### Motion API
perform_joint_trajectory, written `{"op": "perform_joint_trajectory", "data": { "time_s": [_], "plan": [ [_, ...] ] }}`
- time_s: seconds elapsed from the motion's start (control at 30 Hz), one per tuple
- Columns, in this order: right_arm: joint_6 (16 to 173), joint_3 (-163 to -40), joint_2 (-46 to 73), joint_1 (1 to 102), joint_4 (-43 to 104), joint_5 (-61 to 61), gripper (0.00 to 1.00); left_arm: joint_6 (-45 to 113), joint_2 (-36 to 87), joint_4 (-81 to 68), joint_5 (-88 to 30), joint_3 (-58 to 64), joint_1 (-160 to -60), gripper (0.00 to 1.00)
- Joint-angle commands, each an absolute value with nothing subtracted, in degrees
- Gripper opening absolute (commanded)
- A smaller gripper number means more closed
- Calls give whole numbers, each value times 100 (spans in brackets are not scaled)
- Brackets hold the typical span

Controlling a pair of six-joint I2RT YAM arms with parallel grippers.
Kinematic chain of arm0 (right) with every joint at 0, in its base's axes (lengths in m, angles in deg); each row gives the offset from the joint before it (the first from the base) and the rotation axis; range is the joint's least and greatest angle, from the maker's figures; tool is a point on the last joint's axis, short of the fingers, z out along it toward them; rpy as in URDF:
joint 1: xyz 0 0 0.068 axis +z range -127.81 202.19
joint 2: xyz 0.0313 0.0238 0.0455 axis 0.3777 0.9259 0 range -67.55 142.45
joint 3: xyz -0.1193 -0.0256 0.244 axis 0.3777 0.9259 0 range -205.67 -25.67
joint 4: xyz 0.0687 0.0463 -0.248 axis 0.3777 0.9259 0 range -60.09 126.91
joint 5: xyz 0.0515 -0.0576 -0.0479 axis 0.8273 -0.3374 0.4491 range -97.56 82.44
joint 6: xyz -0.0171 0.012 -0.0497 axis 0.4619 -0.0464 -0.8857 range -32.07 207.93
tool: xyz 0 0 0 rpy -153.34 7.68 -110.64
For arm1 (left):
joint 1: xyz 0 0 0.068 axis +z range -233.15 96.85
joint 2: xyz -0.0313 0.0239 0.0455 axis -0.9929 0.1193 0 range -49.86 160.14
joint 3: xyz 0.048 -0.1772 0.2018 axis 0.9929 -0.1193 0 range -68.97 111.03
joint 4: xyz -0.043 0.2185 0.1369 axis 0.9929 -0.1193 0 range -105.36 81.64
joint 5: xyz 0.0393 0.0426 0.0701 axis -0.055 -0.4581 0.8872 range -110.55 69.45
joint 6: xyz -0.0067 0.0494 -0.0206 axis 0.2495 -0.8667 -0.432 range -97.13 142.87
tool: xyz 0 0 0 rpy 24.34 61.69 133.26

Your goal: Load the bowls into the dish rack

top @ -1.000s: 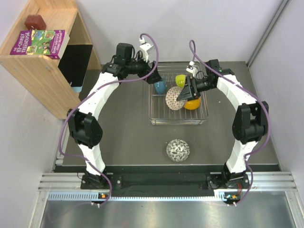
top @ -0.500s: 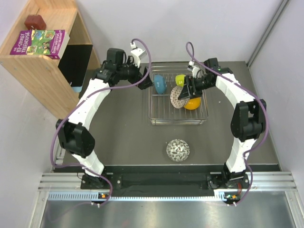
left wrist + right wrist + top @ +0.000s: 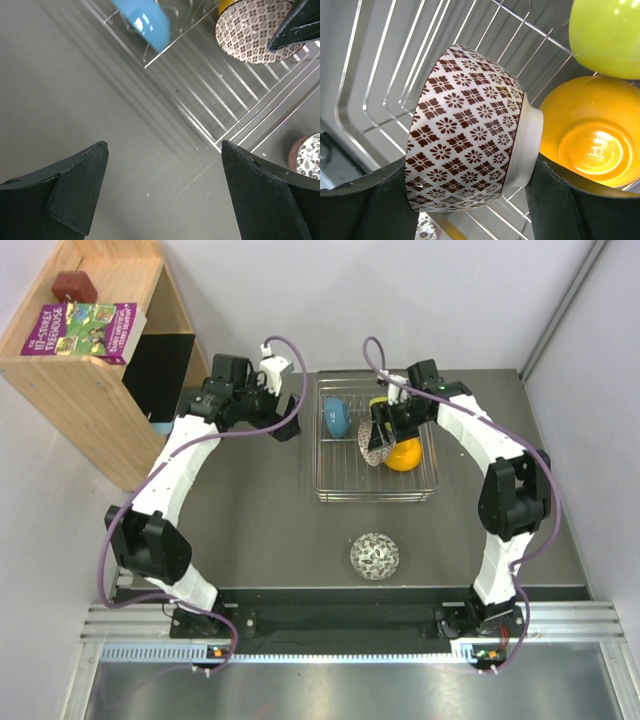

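Note:
The dish rack point(image 3: 375, 497) is a silver wire basket at the table's middle back. A blue bowl point(image 3: 335, 416), a yellow-green bowl point(image 3: 380, 405) and an orange bowl point(image 3: 404, 454) stand in it. My right gripper point(image 3: 378, 436) is shut on a white bowl with a brown lattice pattern point(image 3: 470, 130), holding it tilted on edge over the rack wires point(image 3: 385, 75), beside the orange bowl point(image 3: 592, 140). My left gripper point(image 3: 288, 423) is open and holds nothing, over bare table left of the rack point(image 3: 215, 100). Another patterned bowl point(image 3: 375, 556) sits on the table in front of the rack.
A wooden shelf unit point(image 3: 90, 370) with a book point(image 3: 85, 328) and a dark red object point(image 3: 74, 285) on top stands at the back left. Walls close in the table's back and right side.
My left arm has pulled back to the left, away from the rack, leaving the blue bowl standing in it. My right gripper has lowered and turned the lattice bowl.

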State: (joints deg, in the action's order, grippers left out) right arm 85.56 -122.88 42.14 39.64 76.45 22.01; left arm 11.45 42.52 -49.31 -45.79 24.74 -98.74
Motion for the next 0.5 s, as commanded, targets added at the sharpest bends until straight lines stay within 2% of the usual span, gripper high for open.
{"op": "perform_joint_trajectory", "data": {
  "time_s": [0.0, 0.33, 0.47],
  "plan": [
    [8415, -12710, 3977, 4345, 7280, 1276, 0, 995, 3812, -5108, -4279, 2314, -9800, 99],
    [8029, -12938, 4117, 5251, 7280, -1561, 0, 942, 3268, -5196, -4340, 1726, -9431, 99],
    [7870, -13088, 4310, 5497, 7359, -2204, 0, 907, 3074, -5169, -4297, 1532, -9370, 99]
  ]
}}
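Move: The patterned bowl in my right hand is meant for the free stretch of rack about 5 cm to that hand's left, level with it and some 8 cm below. At about that depth, the orange bowl lies 6 cm to its right and 1 cm back, the green bowl 9 cm straight ahead, and the blue bowl 7 cm ahead and 10 cm left. From my empty left hand that stretch lies about 15 cm right, level, 19 cm down. I keep the patterned bowl pinched in my right hand and mostly swivel it over the rack, some 30 degrees, so my fingers swing from pointing left to pointing down and forward; the hand itself shifts only a centimetre or so forward and left. Meanwhile my left hand, open and empty, clears off about 5 cm, to the left and back, away from the rack. ##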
